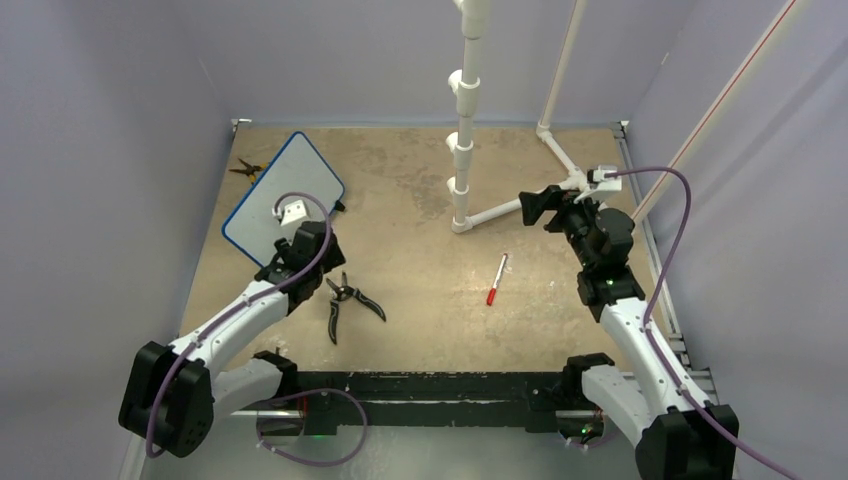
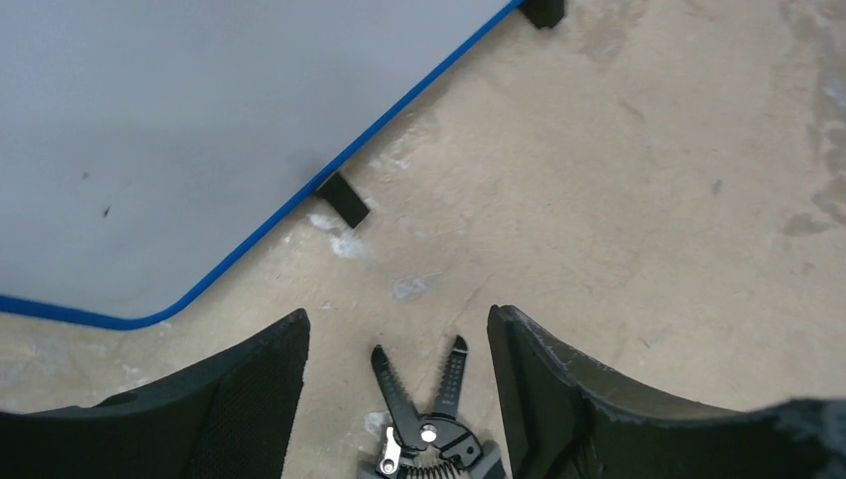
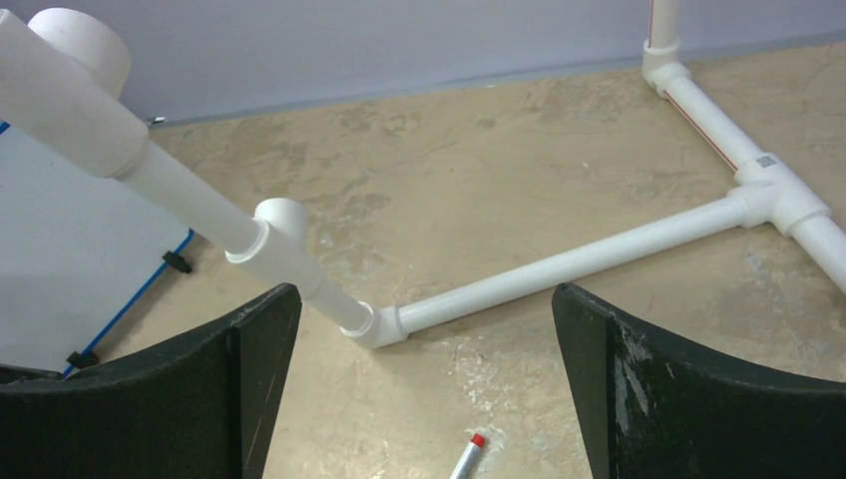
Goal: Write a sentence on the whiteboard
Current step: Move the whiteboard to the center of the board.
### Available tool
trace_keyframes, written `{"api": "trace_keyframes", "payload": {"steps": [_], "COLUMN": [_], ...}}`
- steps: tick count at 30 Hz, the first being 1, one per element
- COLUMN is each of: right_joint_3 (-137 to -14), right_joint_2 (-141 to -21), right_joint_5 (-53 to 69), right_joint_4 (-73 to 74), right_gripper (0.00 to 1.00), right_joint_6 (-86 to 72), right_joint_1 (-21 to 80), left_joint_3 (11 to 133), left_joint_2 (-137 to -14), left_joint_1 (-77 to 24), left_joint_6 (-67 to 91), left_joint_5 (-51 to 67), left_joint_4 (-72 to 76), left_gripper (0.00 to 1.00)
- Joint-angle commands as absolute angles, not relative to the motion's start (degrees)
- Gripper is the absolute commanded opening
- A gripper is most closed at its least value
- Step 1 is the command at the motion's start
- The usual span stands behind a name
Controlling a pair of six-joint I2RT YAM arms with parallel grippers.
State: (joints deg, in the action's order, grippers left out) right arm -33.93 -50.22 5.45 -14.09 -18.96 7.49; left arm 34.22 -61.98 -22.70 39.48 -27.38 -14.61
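The whiteboard (image 1: 283, 190), white with a thin blue frame and black feet, lies at the back left of the table. Its face (image 2: 200, 120) is blank; the sentence is not in view. My left gripper (image 1: 300, 245) hangs over the board's near right corner. It (image 2: 397, 314) is open and holds nothing. A white marker with a red cap (image 1: 497, 279) lies right of centre. My right gripper (image 1: 540, 205) hovers behind it by the pipe frame, open and empty (image 3: 424, 289). The marker's red tip (image 3: 477, 440) shows low between its fingers.
Black pliers (image 1: 345, 300) lie open on the table just right of my left arm, their tips (image 2: 429, 399) below my left fingers. A white PVC pipe frame (image 1: 465, 150) stands at the back centre, its base pipe (image 3: 559, 264) running right. A small dark tool (image 1: 247, 168) lies behind the board.
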Motion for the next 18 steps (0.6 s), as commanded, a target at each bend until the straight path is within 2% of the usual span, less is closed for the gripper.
{"api": "trace_keyframes", "payload": {"steps": [1, 4, 7, 18], "right_joint_3": [-35.2, -35.3, -35.3, -35.6], "right_joint_2": [-50.0, -50.3, -50.1, -50.4], "right_joint_5": [9.1, 9.7, 9.9, 11.6], "right_joint_4": [-16.0, -16.0, -15.8, -15.9], "right_gripper": [0.99, 0.99, 0.99, 0.99], "right_joint_6": [-17.9, -17.9, -17.6, -17.3], "right_joint_1": [7.5, 7.5, 7.4, 7.5], "left_joint_3": [29.5, 28.2, 27.9, 29.5], "left_joint_2": [-62.2, -64.3, -67.1, -77.0], "left_joint_1": [-23.4, -23.3, -22.7, -17.5], "left_joint_6": [46.4, 47.6, 48.1, 46.0], "left_joint_5": [-36.6, -40.4, -43.3, -38.9], "left_joint_4": [-10.1, -7.2, -4.0, 6.1], "left_gripper": [0.62, 0.59, 0.49, 0.47]}}
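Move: The whiteboard's near clip, on its right-hand edge, lies about 7 cm ahead of the left hand, 4 cm to its left and some 8 cm below; the board's middle is roughly 19 cm ahead and 10 cm left. The far clip stands about 19 cm ahead and 3 cm right, the pliers' middle some 5 cm back and 6 cm right. From the right hand the near clip is about 48 cm left, 4 cm ahead and well below, some 24 cm. The whiteboard's lower right edge, beside the near clip, is what the left hand closes in on: it sinks about 6 cm while sliding nearly 5 cm left, first easing back a little, then coming forward again. Its wrist turns some 15 degrees counter-clockwise and the fingers narrow partway, ending low at the edge and clip; contact can't be seen. ##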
